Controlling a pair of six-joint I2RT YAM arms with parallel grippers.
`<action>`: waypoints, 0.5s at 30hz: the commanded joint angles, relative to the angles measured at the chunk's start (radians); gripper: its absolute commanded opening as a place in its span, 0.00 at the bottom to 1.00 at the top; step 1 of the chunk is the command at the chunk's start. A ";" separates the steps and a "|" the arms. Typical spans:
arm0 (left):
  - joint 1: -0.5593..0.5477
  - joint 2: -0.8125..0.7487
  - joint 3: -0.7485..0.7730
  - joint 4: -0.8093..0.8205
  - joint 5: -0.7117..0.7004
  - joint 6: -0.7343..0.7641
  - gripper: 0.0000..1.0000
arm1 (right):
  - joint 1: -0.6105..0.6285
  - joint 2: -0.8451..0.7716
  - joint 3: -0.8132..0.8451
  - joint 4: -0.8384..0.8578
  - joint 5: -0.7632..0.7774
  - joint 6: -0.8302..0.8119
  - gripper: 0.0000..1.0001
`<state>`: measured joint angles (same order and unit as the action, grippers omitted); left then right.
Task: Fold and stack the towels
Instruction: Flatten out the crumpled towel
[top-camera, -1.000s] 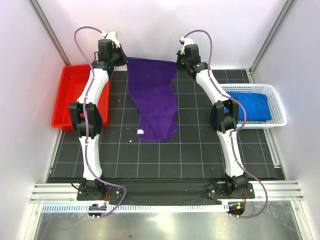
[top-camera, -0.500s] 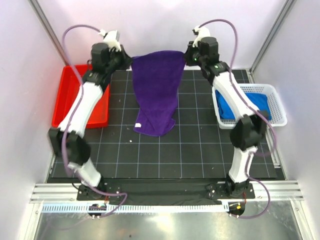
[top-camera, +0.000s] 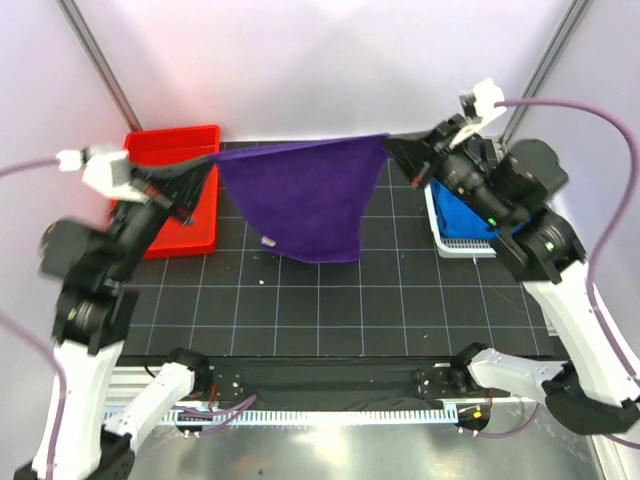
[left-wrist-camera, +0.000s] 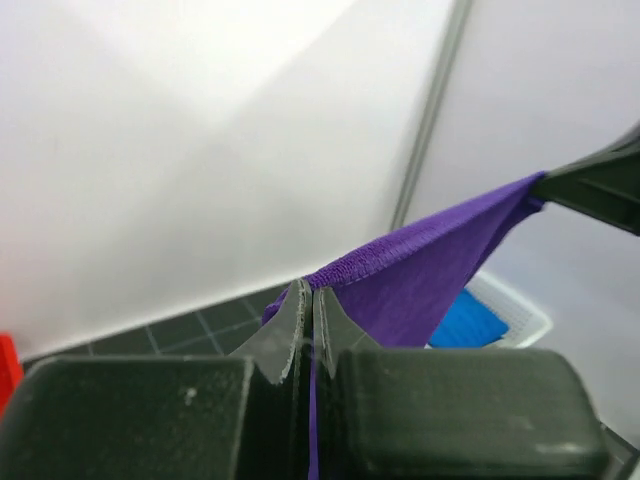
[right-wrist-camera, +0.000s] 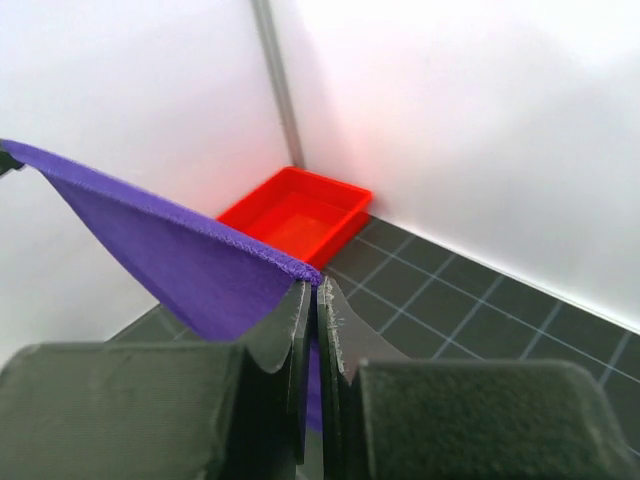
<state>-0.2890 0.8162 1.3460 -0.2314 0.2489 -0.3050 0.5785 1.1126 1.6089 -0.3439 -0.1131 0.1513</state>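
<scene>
A deep purple towel (top-camera: 300, 195) hangs spread in the air above the black mat, its top edge pulled taut between the two arms. My left gripper (top-camera: 211, 160) is shut on the towel's left top corner, and my right gripper (top-camera: 393, 146) is shut on the right top corner. In the left wrist view the purple towel (left-wrist-camera: 430, 270) runs from my left gripper (left-wrist-camera: 311, 292) away to the right. In the right wrist view the purple towel (right-wrist-camera: 180, 250) stretches leftward from my right gripper (right-wrist-camera: 312, 285). A royal blue towel (top-camera: 462, 215) lies in the white basket (top-camera: 470, 246).
The red tray (top-camera: 175, 131) stands at the back left, partly behind the left arm. The red tray (right-wrist-camera: 300, 215) also shows beyond the right fingers. The white basket (left-wrist-camera: 520, 312) sits at the mat's right side. White walls and metal posts close the back.
Both arms have risen and swung outward, pulling the purple towel from a narrow drape into a wide taut sheet. Its lower end has lifted up the mat.
</scene>
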 joint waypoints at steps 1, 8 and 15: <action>-0.001 -0.080 0.027 -0.031 0.076 0.018 0.00 | 0.011 -0.048 -0.018 -0.040 -0.046 0.036 0.01; -0.001 -0.078 0.149 -0.068 0.081 0.026 0.00 | 0.012 -0.089 0.091 -0.070 -0.128 0.088 0.01; -0.001 -0.086 0.211 -0.062 0.124 0.033 0.00 | 0.012 -0.097 0.169 -0.079 -0.190 0.102 0.01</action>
<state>-0.2943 0.7486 1.5234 -0.3122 0.3561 -0.2974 0.5983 1.0336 1.7237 -0.4347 -0.2783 0.2382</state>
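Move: Hanging from both closed grippers by its top edge, the purple towel has its middle about 15 cm to the left hand's right, 5 cm ahead and 22 cm below. From the right hand the towel's middle is some 15 cm left, 2 cm ahead and 22 cm down. The red bin sits roughly 28 cm ahead of the left hand and 25 cm left; the white basket about 19 cm ahead of the right hand and 39 cm right, both far below. Drawing back towards the bases and rising, both hands keep their pinch on the purple towel's top corners and hold that edge taut between them. Each goes about 8 cm back and some 5 cm up, the left hand's pull-back finishing early and turning into a slow climb. The left fingers tip up about 10 degrees while the right hand turns about as much counter-clockwise. ##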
